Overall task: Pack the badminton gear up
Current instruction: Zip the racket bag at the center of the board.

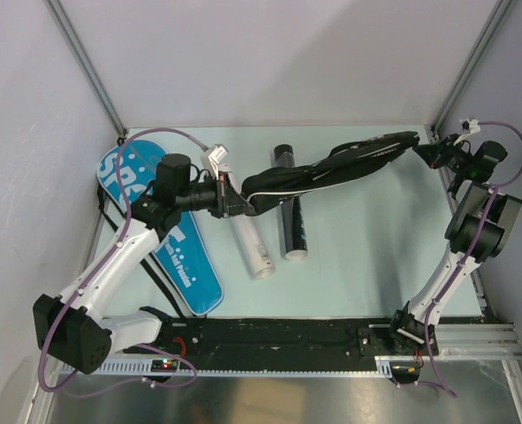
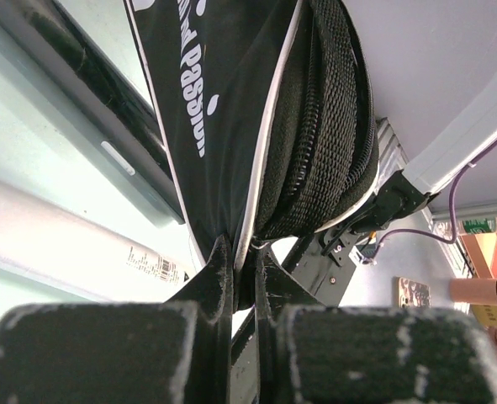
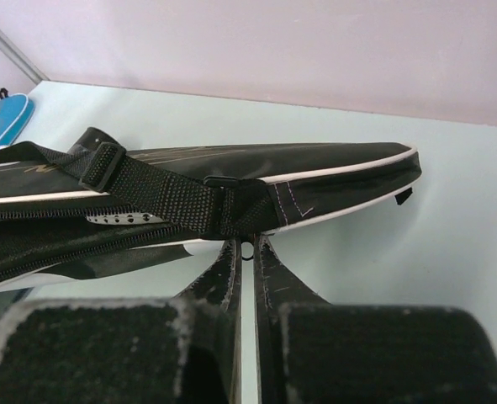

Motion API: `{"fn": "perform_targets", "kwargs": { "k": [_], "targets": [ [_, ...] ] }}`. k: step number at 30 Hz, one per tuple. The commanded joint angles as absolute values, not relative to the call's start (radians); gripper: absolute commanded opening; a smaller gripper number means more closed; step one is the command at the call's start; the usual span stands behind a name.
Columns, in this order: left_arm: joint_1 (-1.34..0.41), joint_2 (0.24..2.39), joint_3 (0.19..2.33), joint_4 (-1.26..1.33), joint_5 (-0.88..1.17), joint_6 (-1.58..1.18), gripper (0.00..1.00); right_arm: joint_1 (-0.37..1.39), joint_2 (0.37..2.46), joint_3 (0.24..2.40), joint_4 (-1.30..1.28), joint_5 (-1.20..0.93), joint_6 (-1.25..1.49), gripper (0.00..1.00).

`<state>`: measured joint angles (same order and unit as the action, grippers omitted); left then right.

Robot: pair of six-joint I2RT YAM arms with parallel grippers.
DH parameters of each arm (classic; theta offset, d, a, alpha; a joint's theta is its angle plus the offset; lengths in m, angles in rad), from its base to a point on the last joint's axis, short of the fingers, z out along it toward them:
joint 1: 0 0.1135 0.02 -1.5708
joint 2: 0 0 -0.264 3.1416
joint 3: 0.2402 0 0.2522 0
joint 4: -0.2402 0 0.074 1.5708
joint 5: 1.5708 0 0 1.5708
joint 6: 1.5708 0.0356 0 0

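The black racket cover (image 1: 331, 168) hangs stretched above the table between my two grippers. My left gripper (image 1: 236, 205) is shut on the white-piped edge at its wide end (image 2: 223, 126), beside black mesh (image 2: 324, 126). My right gripper (image 1: 422, 152) is shut at the narrow end, with a small ring of the cover (image 3: 315, 172) pinched between its tips (image 3: 247, 248), just below the webbing strap (image 3: 164, 198). Under the cover lie a white tube (image 1: 252, 247) and a black tube (image 1: 293, 225). A blue cover (image 1: 168, 247) lies flat at the left.
Grey walls and slanted metal posts (image 1: 84, 62) close in the pale green table (image 1: 375, 256) at the back and sides. A black rail (image 1: 278, 334) runs along the near edge between the arm bases. A thin black strap (image 1: 159, 283) trails beside the blue cover.
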<state>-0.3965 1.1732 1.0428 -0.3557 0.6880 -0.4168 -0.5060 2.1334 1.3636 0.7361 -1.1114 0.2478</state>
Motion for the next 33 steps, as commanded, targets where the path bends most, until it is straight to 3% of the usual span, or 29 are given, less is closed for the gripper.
{"fn": "perform_targets", "kwargs": {
  "k": [1,20,33],
  "targets": [
    [-0.388,1.166,1.087,-0.391,0.704,-0.428,0.0,-0.486,2.005,1.355,0.596,-1.083,0.094,0.0],
    [-0.485,1.193,1.12,-0.375,0.554,-0.343,0.0,-0.287,1.682,1.213,0.156,-0.981,-0.077,0.0],
    [-0.698,1.25,1.163,-0.333,0.309,-0.281,0.0,-0.021,1.229,0.948,0.04,-0.828,0.058,0.0]
  ]
}}
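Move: The zip's near end, beside the left gripper, is roughly 46 cm to the right hand's left, 24 cm back and 8 cm above it; the bag's far tip is just 4 cm ahead and 3 cm right of that hand. From the left hand that tip lies about 27 cm ahead, 47 cm right and 8 cm lower. Below the left hand by some 21 cm are the black tube, 11 cm right and 12 cm ahead, and the white tube, 8 cm ahead and 2 cm left. The zip pull, already pinched in the shut right fingers, is drawn along the bag from its far end towards the left hand: some 20 cm left and 13 cm back, rising about 6 cm, slow at first and then quickening. The left hand keeps its grip on the near end, stays put at first, then comes about 4 cm right towards the pull while tilting some 10 degrees. ##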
